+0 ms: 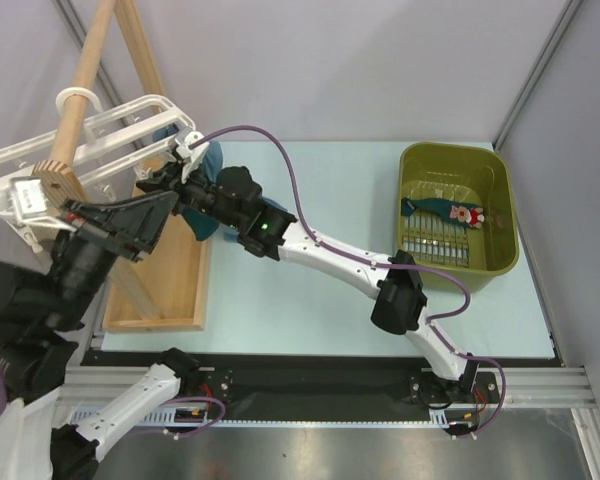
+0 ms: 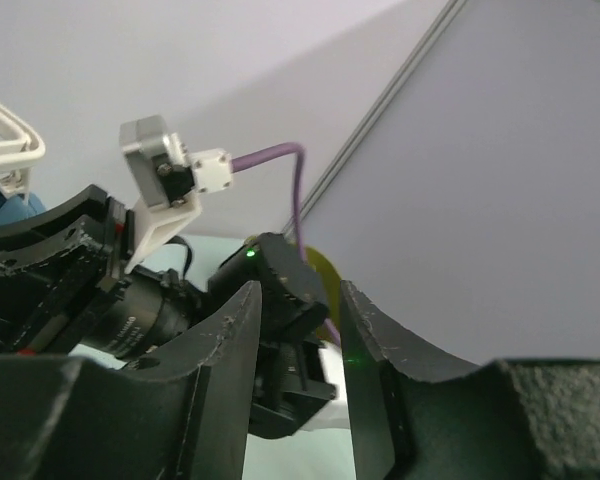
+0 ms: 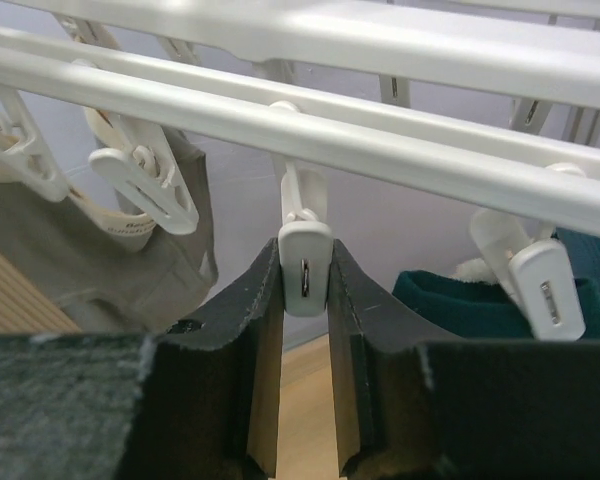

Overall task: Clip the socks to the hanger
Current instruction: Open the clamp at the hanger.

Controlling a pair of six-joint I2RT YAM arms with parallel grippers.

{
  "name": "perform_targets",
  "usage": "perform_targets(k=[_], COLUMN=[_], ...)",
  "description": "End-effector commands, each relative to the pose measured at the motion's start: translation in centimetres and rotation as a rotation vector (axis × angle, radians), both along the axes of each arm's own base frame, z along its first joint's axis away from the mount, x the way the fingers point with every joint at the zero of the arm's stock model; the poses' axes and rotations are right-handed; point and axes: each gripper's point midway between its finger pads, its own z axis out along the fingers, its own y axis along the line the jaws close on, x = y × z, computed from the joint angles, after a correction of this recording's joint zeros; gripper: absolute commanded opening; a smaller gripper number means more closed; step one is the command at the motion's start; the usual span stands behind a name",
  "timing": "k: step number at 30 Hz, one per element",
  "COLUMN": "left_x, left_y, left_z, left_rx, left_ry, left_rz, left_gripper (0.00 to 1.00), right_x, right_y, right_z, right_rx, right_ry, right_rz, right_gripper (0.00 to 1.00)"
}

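The white hanger (image 1: 130, 125) hangs from the wooden pole at the upper left. My right gripper (image 3: 305, 270) is under the hanger's bars (image 3: 400, 150), shut on one small dangling white clip (image 3: 306, 262). A dark teal sock (image 3: 460, 300) hangs just to its right, and a grey sock (image 3: 130, 265) hangs from a clip on its left. My left gripper (image 2: 300, 320) is open with nothing between its fingers, close beside the right wrist (image 2: 280, 290). From above, the right gripper (image 1: 158, 182) and left gripper (image 1: 152, 212) meet below the hanger. Another teal sock with a red-and-white motif (image 1: 450, 212) lies in the basket.
The wooden A-frame rack's pole (image 1: 80, 90) and its base tray (image 1: 165, 295) stand at the left. An olive-green basket (image 1: 505, 215) sits at the right of the pale table. Grey walls close the back and right sides.
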Motion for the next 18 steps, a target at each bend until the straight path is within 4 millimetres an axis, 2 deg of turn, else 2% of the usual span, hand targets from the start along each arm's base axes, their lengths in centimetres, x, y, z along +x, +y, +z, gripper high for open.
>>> perform_targets(k=[1, 5, 6, 8, 9, 12, 13, 16, 17, 18], left_x=[3.3, 4.5, 4.7, 5.3, 5.6, 6.8, 7.0, 7.8, 8.2, 8.4], left_y=[-1.2, -0.4, -0.4, -0.2, -0.2, 0.3, 0.5, 1.5, 1.6, 2.1], left_z=[-1.5, -1.9, -2.0, -2.4, -2.5, -3.8, -4.0, -4.8, -5.1, -4.6], left_rx=[0.015, -0.015, -0.031, -0.044, -0.061, -0.104, -0.111, -0.122, -0.119, -0.124], left_ry=[0.069, 0.066, 0.070, 0.096, 0.116, 0.194, 0.205, 0.261, 0.279, 0.277], left_rz=[0.034, 0.102, 0.107, 0.135, 0.142, 0.198, 0.214, 0.289, 0.307, 0.337], left_gripper=[0.41, 0.41, 0.41, 0.40, 0.40, 0.44, 0.44, 0.44, 0.44, 0.45], right_x=[-1.2, -1.3, -0.7, -1.1, -0.6, -0.5, -1.0, -0.8, -0.9, -0.9], right_y=[-2.4, -4.1, -4.7, -5.4, -5.9, -6.9, -7.0, -7.3, -7.4, -7.4], right_z=[2.7, 3.7, 4.0, 4.6, 4.8, 5.2, 5.3, 5.3, 4.8, 4.9], right_rx=[-0.031, -0.050, -0.046, -0.048, -0.048, -0.054, -0.059, -0.070, -0.094, -0.093], right_ry=[0.029, 0.072, 0.079, 0.092, 0.095, 0.105, 0.097, 0.092, 0.107, 0.104], right_rz=[0.041, 0.080, 0.076, 0.113, 0.118, 0.169, 0.206, 0.239, 0.249, 0.256], right_gripper=[0.00, 0.00, 0.00, 0.00, 0.00, 0.00, 0.00, 0.00, 0.00, 0.00])
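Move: The right hand already has the clamp between its fingertips, under the hanger bar; the neighbouring clamp is about 4 cm farther out and 4 cm to its right, with the dark green sock some 4 cm ahead, 6 cm right and 5 cm below this hand. From the half-open, empty left hand, the held clamp is about 12 cm ahead, 11 cm to the left and 8 cm lower. Still pinching the clamp with its fingers set, the right hand draws it to the right about 5 cm and lifts it some 3 cm, turning roughly 10 degrees counter-clockwise. The left hand comes in towards the clamp, forward about 7 cm and down 4 cm, quickly at first and then easing; it tips down and turns counter-clockwise some 10 degrees each, fingers staying half open. ##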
